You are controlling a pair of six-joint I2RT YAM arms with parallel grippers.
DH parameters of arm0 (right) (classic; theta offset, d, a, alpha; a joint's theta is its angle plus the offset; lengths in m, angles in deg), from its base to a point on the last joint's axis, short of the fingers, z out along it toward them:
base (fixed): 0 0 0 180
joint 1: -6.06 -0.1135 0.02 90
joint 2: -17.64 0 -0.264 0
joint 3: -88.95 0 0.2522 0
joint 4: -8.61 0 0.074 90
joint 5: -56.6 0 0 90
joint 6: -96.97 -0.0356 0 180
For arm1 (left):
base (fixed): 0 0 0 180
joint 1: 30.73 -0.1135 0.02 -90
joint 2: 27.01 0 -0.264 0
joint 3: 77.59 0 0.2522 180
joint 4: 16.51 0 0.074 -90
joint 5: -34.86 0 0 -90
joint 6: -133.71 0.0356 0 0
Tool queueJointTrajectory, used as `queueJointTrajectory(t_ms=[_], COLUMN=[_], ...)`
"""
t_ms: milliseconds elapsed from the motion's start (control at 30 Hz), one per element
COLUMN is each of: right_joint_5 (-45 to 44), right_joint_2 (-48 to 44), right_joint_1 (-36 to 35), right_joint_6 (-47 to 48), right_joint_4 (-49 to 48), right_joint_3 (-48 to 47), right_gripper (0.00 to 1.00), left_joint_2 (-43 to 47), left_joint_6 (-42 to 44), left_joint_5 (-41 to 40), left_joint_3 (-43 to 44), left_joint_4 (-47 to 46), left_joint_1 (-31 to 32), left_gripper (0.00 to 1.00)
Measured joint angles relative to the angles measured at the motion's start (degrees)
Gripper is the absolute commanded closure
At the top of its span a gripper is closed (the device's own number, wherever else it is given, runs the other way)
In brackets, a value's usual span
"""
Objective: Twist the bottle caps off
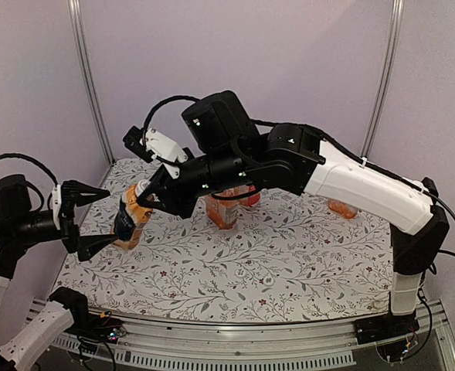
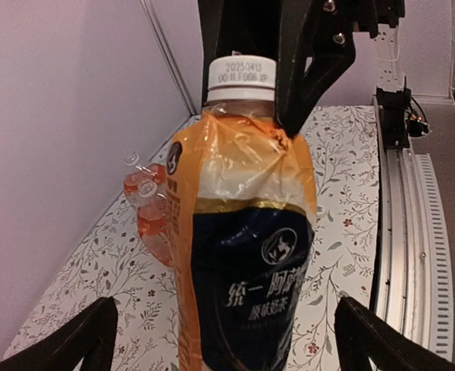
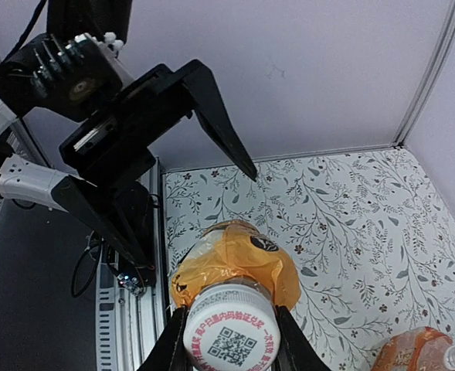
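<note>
The taller bottle (image 1: pixel 132 222) with the orange-and-black label is held tilted in the air above the left side of the table, its white cap (image 1: pixel 142 188) pointing up and to the right. My right gripper (image 1: pixel 145 193) is shut on that cap (image 3: pixel 231 338), one black finger pressed on each side. The same cap (image 2: pixel 242 77) shows at the top of the left wrist view, with a right finger (image 2: pixel 308 69) beside it. My left gripper (image 1: pixel 108 216) is open, its jaws standing wide on either side of the bottle's body (image 2: pixel 242 255) without touching it.
Two squat bottles (image 1: pixel 223 209) (image 1: pixel 250 197) of orange drink stand behind the right arm at mid-table, and another (image 1: pixel 341 207) stands at the far right. The floral mat (image 1: pixel 273 263) covers the table. The left wall is close beside the left arm.
</note>
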Motion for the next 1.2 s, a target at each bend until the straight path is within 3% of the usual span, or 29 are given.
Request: queueJointTrajectory(t_ms=[167, 467, 500, 567, 667, 700, 900, 1100, 1200], right_joint_5=[4.5, 5.3, 5.3, 4.9, 4.3, 4.1, 2.5, 2.5, 2.9], right_joint_2=[2.1, 2.1, 2.1, 2.1, 2.0, 2.0, 1.7, 1.1, 1.1], right_joint_1=[-2.5, -2.3, -2.3, -2.3, -2.3, -2.3, -1.1, 2.1, 3.4], right_joint_6=[-1.8, -4.6, -5.0, -5.7, -6.2, -6.7, -10.0, -20.3, -25.7], right_joint_4=[-0.1, -3.0, -3.3, -3.5, -4.4, -4.5, -4.7, -4.8, -4.9], right_joint_3=[-0.2, -0.9, -0.8, -0.8, -0.4, -0.3, 2.2, 3.4, 3.4], right_gripper=[1.00, 1.00, 0.96, 0.78, 0.37, 0.28, 0.21, 0.23, 0.25], left_joint_2=[-5.2, -7.1, -7.1, -6.8, -6.1, -5.9, -5.5, -5.3, -5.3], left_joint_6=[5.7, 5.2, 5.2, 4.9, 4.5, 4.4, 6.0, 16.3, 20.8], left_joint_5=[-2.8, -4.6, -4.2, -3.7, -3.5, -3.6, -10.4, -31.7, -38.6], left_joint_3=[0.0, 0.1, 0.1, 0.1, 0.1, 0.1, 0.1, -0.1, -0.1], left_joint_4=[11.1, 11.8, 11.7, 11.7, 11.7, 11.7, 9.8, 2.5, -0.6], left_joint_1=[6.2, 8.5, 8.5, 8.5, 8.6, 8.6, 8.7, 9.2, 9.7], left_gripper=[0.06, 0.37, 0.40, 0.46, 0.53, 0.55, 0.60, 0.62, 0.62])
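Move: Just right of the open left fingers hangs the milk-tea bottle, its middle about 4 cm right, 2 cm ahead and 5 cm below that hand. The right hand holds it by the neck, its body 9 cm lower and 3 cm left; from there the open left fingers are 7 cm left, 2 cm back and 4 cm lower. On the table, the near square bottle stands some 22 cm ahead and 19 cm right of the left hand, 22 cm lower. Lowering about 6 cm, the left hand closes its fingers round the bottle's body while the right, still gripping the neck, brings it some 4 cm back and a little left. The right fingers then open and let go of the neck; the left carries the bottle about 8 cm forward and 6 cm left, rolling it cap-rightwards, as the empty right hand follows some 6 cm forward, staying open and turning through roughly 25 degrees. ##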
